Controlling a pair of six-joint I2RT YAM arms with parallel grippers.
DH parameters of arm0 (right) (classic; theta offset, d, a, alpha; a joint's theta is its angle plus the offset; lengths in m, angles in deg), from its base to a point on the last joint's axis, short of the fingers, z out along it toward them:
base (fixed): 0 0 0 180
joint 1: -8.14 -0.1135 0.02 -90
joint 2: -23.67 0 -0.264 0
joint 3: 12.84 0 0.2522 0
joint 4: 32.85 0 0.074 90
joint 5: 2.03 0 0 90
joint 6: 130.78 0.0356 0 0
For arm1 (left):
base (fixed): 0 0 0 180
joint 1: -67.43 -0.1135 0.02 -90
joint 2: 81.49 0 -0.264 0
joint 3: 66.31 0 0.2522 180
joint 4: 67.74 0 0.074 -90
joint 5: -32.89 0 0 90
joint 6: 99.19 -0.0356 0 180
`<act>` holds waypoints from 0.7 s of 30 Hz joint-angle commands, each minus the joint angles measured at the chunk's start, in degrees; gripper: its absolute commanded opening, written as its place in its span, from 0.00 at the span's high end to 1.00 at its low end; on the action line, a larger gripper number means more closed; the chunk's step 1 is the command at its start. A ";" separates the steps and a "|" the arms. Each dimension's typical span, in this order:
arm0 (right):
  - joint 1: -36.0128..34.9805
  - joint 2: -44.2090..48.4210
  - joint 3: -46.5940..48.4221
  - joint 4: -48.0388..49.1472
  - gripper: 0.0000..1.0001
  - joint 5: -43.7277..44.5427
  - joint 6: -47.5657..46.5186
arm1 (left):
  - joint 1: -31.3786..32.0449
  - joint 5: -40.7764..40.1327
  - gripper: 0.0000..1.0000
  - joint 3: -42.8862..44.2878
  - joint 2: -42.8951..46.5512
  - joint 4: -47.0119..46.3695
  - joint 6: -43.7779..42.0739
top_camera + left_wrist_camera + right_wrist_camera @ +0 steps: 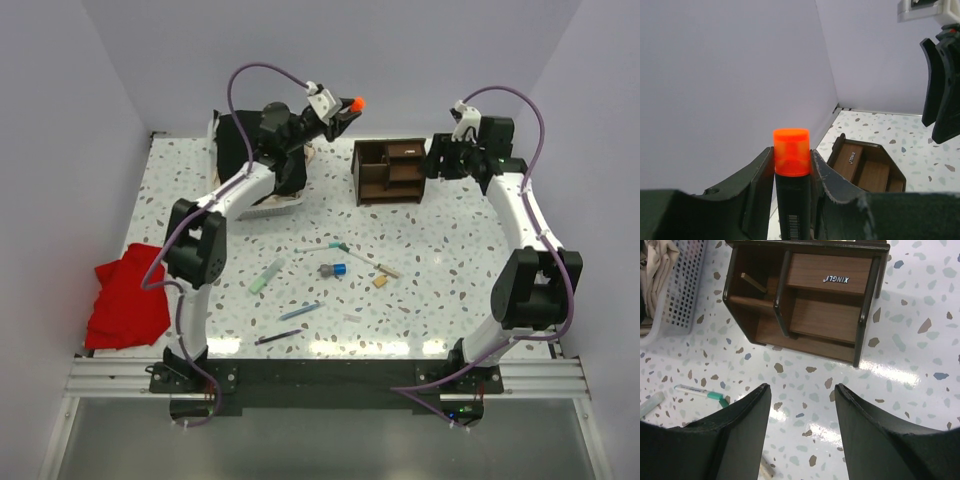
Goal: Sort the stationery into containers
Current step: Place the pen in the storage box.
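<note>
My left gripper (343,108) is raised at the back of the table, left of the dark brown organiser (390,170), and is shut on the black marker (791,200). The marker's orange cap (791,152) sticks out past the fingertips. My right gripper (440,160) hovers by the organiser's right side. It stands open with nothing between its fingers (747,415), just in front of the organiser (805,295). Loose on the table lie a pale green pen (266,276), a blue pen (300,311), a black pen (278,338), a white pen (335,246), a sharpener (333,270) and a tan eraser (380,282).
A red cloth (125,295) hangs over the table's left edge. A black cloth (245,145) and a white mesh basket (682,285) sit at the back left, under my left arm. Walls close the table at the back and on both sides.
</note>
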 commanded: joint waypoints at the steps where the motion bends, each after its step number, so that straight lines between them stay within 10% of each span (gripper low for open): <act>1: 0.25 0.06 3.55 -2.60 0.42 2.58 -0.22 | 1.29 -1.17 1.00 4.42 -4.13 -14.99 6.50; 21: -0.19 -3.45 8.21 -9.02 0.41 6.62 -4.26 | 0.33 1.64 1.00 6.61 -14.42 -23.00 12.65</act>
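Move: The left gripper holds the pen high up. The storage box lies about 12 cm to its right, only 1 or 2 cm farther out and some 28 cm below. The white basket with the black cloth is about 18 cm to the gripper's left, 2 cm ahead, at a similar depth; the green-capped marker lies about 20 cm back and 7 cm to its right, 33 cm down. From the empty right hand, the box is about 7 cm ahead, 14 cm left and 17 cm below. Bring the left gripper down about 5 cm and some 3 cm to the right, edging slightly forward, so the pen comes nearer the storage box; sink quickly at first, ease off with a slight rise, then sink again. Keep the pen pinched, orange end outward, and tip the fingertips up roughly 10 degrees. Let the open right hand shift only slightly right and down. ##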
